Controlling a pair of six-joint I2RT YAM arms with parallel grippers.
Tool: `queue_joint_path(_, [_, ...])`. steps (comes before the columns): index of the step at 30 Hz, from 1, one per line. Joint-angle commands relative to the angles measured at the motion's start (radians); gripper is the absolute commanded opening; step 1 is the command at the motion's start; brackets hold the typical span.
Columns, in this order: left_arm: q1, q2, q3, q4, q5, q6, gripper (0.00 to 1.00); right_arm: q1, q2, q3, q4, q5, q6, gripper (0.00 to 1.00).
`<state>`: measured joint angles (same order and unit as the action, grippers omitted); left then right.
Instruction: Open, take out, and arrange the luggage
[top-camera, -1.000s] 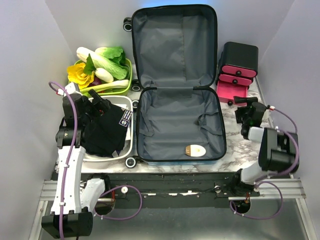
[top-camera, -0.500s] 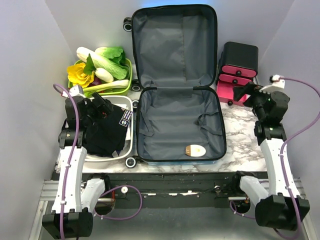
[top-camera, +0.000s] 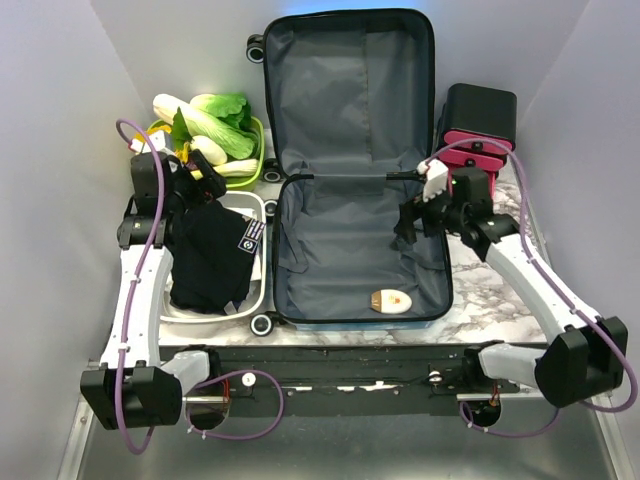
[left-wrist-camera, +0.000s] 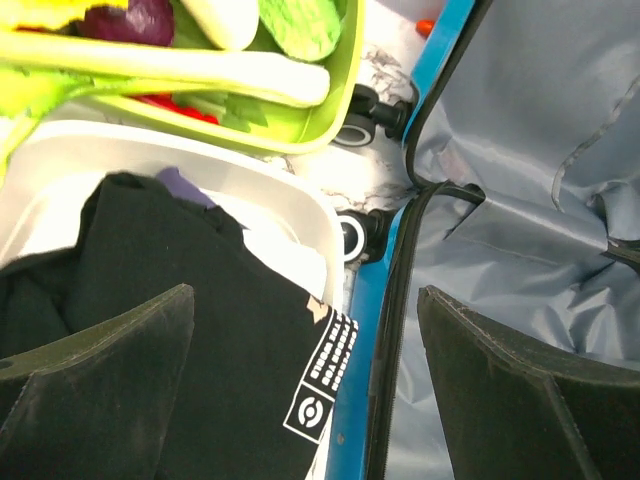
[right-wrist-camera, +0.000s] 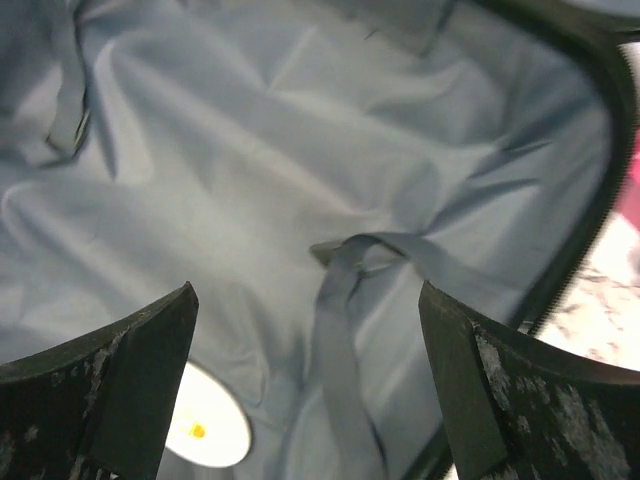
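The luggage (top-camera: 360, 240), a blue hard-shell suitcase with grey lining, lies wide open in the middle of the table, its lid (top-camera: 350, 90) spread toward the back. A small white and brown oval object (top-camera: 389, 300) rests on the lining near the front edge. My right gripper (top-camera: 408, 222) hovers open over the right side of the lower half; below it are a grey strap (right-wrist-camera: 340, 330) and the oval object (right-wrist-camera: 205, 430), with nothing between the right gripper's (right-wrist-camera: 307, 290) fingers. My left gripper (top-camera: 205, 180) hangs open over the far end of a white bin, beside the suitcase's blue edge (left-wrist-camera: 375, 330).
The white bin (top-camera: 258, 215) left of the suitcase holds a black garment (top-camera: 210, 260) with a white label (left-wrist-camera: 325, 370). Behind the bin, a green tray (top-camera: 255, 165) carries toy vegetables. At the back right stands a black box with pink drawers (top-camera: 475, 135). Grey walls close both sides.
My right arm has swung from the table's right edge leftward, over the suitcase's right half. My left arm has shifted back toward the bin's far end. Both grippers stayed open.
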<state>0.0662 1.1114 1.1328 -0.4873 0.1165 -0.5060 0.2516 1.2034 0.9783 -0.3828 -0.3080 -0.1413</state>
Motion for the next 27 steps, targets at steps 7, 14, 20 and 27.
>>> queue_joint_path(7, [0.006,0.014,0.028,0.079,0.029,0.144,0.99,0.213,0.169,0.120,-0.341,-0.007,-0.057,1.00])
queue_joint_path(14, [0.007,0.048,0.077,0.079,0.057,0.228,0.99,0.256,0.223,0.160,-0.434,-0.031,-0.056,1.00])
queue_joint_path(20, [0.014,0.105,0.113,0.049,0.064,0.253,0.99,0.351,0.282,0.171,-0.620,0.006,0.006,0.98])
queue_joint_path(27, [0.029,0.137,0.114,0.062,0.084,0.267,0.99,0.373,0.269,0.138,-0.657,0.070,0.293,0.98])
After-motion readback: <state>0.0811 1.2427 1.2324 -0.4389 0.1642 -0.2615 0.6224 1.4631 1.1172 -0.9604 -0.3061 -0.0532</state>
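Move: The lotion bottle on the suitcase floor lies about 12 cm back, 6 cm to the left and some 16 cm below the open right hand. The middle of the suitcase's front rim is about 5 cm nearer the base and 6 cm farther left than the bottle. The open pink drawer stands roughly 12 cm ahead and 17 cm right of the right hand, some 12 cm lower. From the left hand, the bottle is about 37 cm right, 14 cm back and 24 cm down. Towards the lotion bottle, the right hand draws back about 14 cm over the suitcase floor while sinking and shifting left, the leftward shift nearly all in the first half. Its fingers, kept wide open, tip down by some 40 degrees and swing a little counter-clockwise, ending close above the bottle. The empty left hand eases forward a few centimetres over the tub, rolling slightly, left side up. ##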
